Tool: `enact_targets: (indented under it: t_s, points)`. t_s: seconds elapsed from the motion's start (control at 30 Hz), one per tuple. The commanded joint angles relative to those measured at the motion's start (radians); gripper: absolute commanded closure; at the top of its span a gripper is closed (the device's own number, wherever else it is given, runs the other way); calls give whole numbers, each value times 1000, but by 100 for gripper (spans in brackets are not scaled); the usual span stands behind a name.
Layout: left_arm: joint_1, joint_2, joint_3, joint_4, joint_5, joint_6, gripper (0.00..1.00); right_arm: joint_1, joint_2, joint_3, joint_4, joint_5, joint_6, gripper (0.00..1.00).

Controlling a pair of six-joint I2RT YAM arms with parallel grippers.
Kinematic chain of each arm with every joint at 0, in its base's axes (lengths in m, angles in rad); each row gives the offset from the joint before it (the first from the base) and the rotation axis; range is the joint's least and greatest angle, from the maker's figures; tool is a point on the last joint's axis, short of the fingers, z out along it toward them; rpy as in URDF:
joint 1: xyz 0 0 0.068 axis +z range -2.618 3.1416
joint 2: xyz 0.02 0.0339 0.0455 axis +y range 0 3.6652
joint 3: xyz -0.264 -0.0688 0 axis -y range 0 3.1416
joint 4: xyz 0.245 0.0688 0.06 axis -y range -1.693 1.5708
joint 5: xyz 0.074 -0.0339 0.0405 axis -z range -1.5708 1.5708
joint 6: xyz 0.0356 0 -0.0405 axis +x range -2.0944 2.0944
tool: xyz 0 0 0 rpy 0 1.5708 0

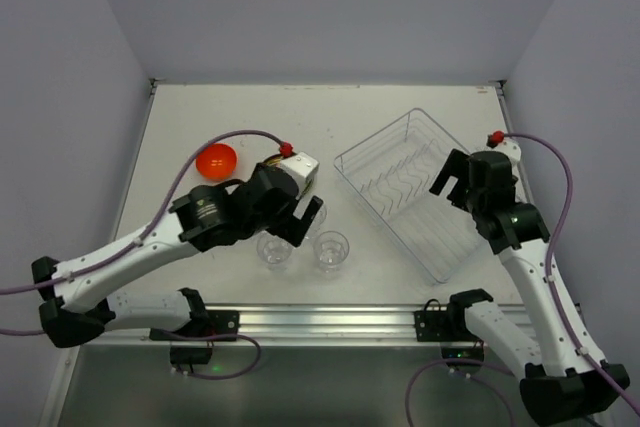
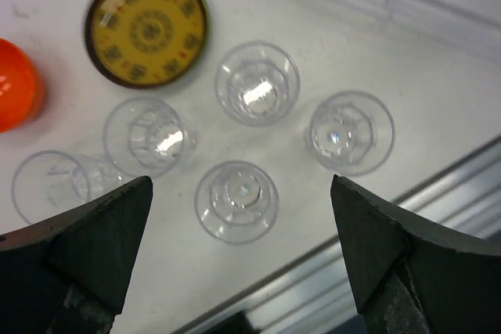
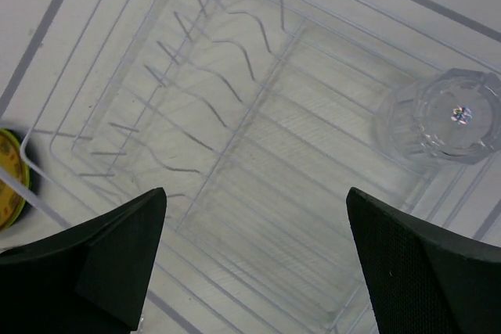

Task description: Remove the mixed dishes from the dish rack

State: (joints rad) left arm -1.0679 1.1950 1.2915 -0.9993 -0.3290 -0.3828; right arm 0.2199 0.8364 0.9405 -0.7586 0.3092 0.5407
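Observation:
Several clear cups stand upright on the table under my left gripper (image 2: 243,252), the nearest one (image 2: 236,201) just ahead of its open, empty jaws. Beside them lie the olive-yellow patterned plate (image 2: 146,27) and the orange bowl (image 2: 16,84). From above I see the bowl (image 1: 216,160), two cups (image 1: 274,250) (image 1: 331,250) and the left gripper (image 1: 303,219) over the group. The dish rack (image 1: 400,182) lies at the right. My right gripper (image 1: 455,187) hangs open over it. One clear cup (image 3: 450,119) stands in the rack (image 3: 313,193), beyond the right gripper (image 3: 254,263).
The wire plate holder (image 3: 211,76) fills the rack's far half and holds no plates. The yellow plate's edge (image 3: 9,181) shows outside the rack's left wall. An aluminium rail (image 1: 320,322) runs along the table's near edge, close to the cups. Walls enclose the table on three sides.

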Motion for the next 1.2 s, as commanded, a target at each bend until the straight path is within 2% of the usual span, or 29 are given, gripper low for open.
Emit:
enact_targets:
  t_s: [0.0,0.03,0.07,0.17,0.2,0.3,0.5,0.6,0.67,0.8,1.07,1.17]
  points:
    - [12,-203,-117,215,-338,-16,0,-104,73,1,16,38,50,1]
    - [29,-230,-138,238,-399,-39,0,-202,96,7,21,10,36,1]
    - [73,-268,-150,246,-492,-57,0,-229,119,18,19,11,31,1]
    - [173,-346,-202,278,-615,-113,0,-277,196,72,2,105,36,1]
    - [199,-371,-221,306,-613,-113,0,-299,217,101,-19,114,44,1]
    - [270,-426,-259,360,-550,-74,0,-344,294,135,-45,117,64,1]
    - [275,-403,-271,281,-430,-16,0,-416,368,142,-44,143,55,1]
    - [275,-420,-353,320,-403,-2,0,-445,415,155,-44,126,16,1]
    - [275,-440,-395,367,-308,12,0,-456,443,156,-45,119,11,1]
    - [275,-436,-406,373,-285,8,0,-467,470,139,-22,82,10,1]
    - [275,-428,-416,390,-240,22,0,-471,526,113,-18,133,39,1]
    - [275,-416,-416,399,-222,30,0,-471,536,95,-1,97,54,1]
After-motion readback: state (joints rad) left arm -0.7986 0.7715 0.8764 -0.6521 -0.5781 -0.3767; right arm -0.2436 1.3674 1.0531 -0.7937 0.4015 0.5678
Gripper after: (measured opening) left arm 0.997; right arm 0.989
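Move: The last glass stands upside down at the right end of the rack, about 15 cm to the right of the right hand, 2 cm ahead and some 14 cm below. The middle of the rack lies roughly 5 cm ahead of that hand, and its plate tines about 11 cm ahead and 4 cm left, both some 16 cm lower. From the left hand the same glass is about 48 cm to the right, 6 cm ahead and 15 cm down. The right hand swings about 14 cm right across the rack towards the last glass, sinking and turning clockwise some 30 degrees, then drops steeply with its fingers tipping down until the open fingers come close on either side of the upturned base; contact can't be seen. The left hand, open and empty, goes left, forward and up, away from the glass it already let go, then sinks back to its starting height and eases a little right. ##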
